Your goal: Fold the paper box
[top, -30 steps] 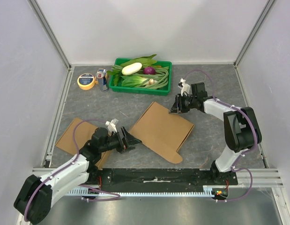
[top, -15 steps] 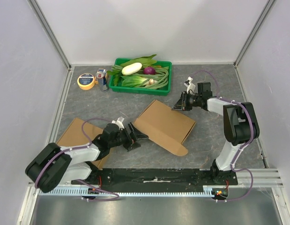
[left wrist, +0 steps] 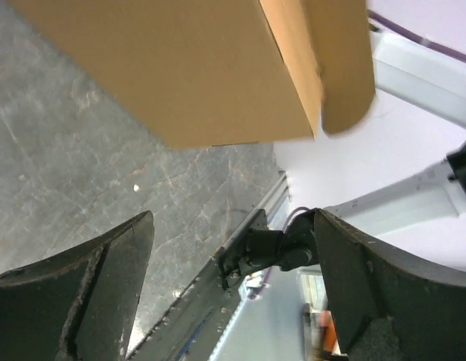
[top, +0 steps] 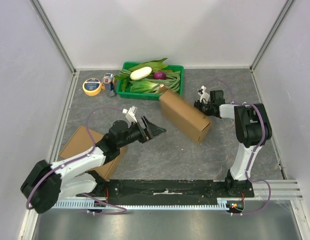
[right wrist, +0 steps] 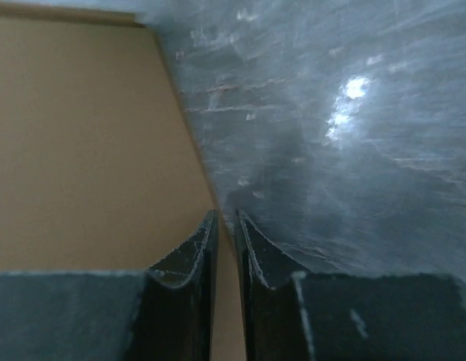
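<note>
The brown paper box is raised off the grey table and tilted, its upper end near the green tray. My right gripper holds its right edge; in the right wrist view the cardboard runs between the nearly closed fingers of that gripper. To the box's left, my left gripper stands wide open, pointing at the box and apart from it. The left wrist view shows the box above that gripper, with nothing between its fingers.
A second flat cardboard sheet lies at the near left under the left arm. A green tray of vegetables stands at the back. A yellow tape roll and a can sit to its left.
The box has risen from lying flat to a tilted, raised stance, pulled back and right by the right gripper, which closed further. The left gripper lifted and swung right, staying open.
</note>
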### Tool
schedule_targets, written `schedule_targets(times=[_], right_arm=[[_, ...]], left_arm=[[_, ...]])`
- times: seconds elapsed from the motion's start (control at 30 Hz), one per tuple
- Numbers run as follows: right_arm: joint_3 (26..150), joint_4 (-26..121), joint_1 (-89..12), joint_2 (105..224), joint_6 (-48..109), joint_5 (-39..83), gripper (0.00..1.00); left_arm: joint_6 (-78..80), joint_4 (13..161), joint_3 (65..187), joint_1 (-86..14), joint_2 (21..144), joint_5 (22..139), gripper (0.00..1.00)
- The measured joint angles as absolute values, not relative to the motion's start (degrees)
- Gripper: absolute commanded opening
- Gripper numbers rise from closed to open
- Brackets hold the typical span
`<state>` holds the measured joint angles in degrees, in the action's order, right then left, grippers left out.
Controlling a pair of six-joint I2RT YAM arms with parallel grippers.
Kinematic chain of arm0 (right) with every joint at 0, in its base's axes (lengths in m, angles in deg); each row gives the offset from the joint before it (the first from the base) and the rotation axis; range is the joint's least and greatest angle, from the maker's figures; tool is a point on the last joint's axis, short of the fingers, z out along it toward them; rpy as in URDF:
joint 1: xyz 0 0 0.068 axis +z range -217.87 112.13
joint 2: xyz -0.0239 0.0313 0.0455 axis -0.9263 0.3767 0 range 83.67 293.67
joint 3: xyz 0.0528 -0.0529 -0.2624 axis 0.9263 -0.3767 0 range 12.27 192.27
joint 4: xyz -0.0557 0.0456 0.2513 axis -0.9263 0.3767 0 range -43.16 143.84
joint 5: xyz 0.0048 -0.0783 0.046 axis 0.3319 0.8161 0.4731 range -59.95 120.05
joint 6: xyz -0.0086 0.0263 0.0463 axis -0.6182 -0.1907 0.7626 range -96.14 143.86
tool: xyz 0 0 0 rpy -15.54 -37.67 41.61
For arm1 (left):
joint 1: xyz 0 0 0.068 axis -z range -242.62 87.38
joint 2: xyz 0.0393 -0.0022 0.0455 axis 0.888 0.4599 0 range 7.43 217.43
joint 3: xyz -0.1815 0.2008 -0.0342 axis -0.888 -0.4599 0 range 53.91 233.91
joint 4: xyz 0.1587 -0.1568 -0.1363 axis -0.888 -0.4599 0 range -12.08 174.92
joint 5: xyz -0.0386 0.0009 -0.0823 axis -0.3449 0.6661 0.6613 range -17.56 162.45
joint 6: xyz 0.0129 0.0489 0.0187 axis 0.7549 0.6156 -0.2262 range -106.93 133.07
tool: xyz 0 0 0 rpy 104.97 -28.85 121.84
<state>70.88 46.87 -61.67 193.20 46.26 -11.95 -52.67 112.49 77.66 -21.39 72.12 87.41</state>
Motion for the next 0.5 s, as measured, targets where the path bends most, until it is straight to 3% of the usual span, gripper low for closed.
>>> schedule_targets(times=[0.13, 0.23, 0.5], right_arm=[[71.4, 48.2, -61.7, 195.9, 47.1, -12.6, 0.23], [71.6, 48.4, -61.7, 196.0, 47.0, -12.5, 0.24], [71.6, 50.8, -61.5, 194.1, 47.3, -9.8, 0.3]], left_arm=[[-40.6, 99.3, 82.4, -21.4, 61.9, 83.8, 0.76], [-31.9, 91.6, 86.4, -22.2, 58.2, 82.7, 0.75], [-27.6, 93.5, 88.4, -23.3, 75.1, 87.7, 0.73]])
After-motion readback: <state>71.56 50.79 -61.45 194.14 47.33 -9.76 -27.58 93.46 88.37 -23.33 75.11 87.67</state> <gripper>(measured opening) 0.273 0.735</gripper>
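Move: The paper box is up on its edge. From the left hand its middle lies about 12 cm to the right, some 9 cm farther out and around 7 cm lower. From the right hand it is roughly 7 cm to the left, 5 cm nearer the base and some 6 cm higher. Counted from the left hand, the green crate stands about 28 cm straight ahead, and the other folded box lies about 27 cm left and 5 cm back, both roughly 13 cm below. Up about 5 cm and slightly left, then down again to some 2 cm below its starting height, the left hand swings empty beside the raised box, its left side rolling upward some 20 degrees while the fingers close by about a fifth. The right hand dips 1.5 cm straight away, then stays low at the box's right side with its fingers still nearly shut. ##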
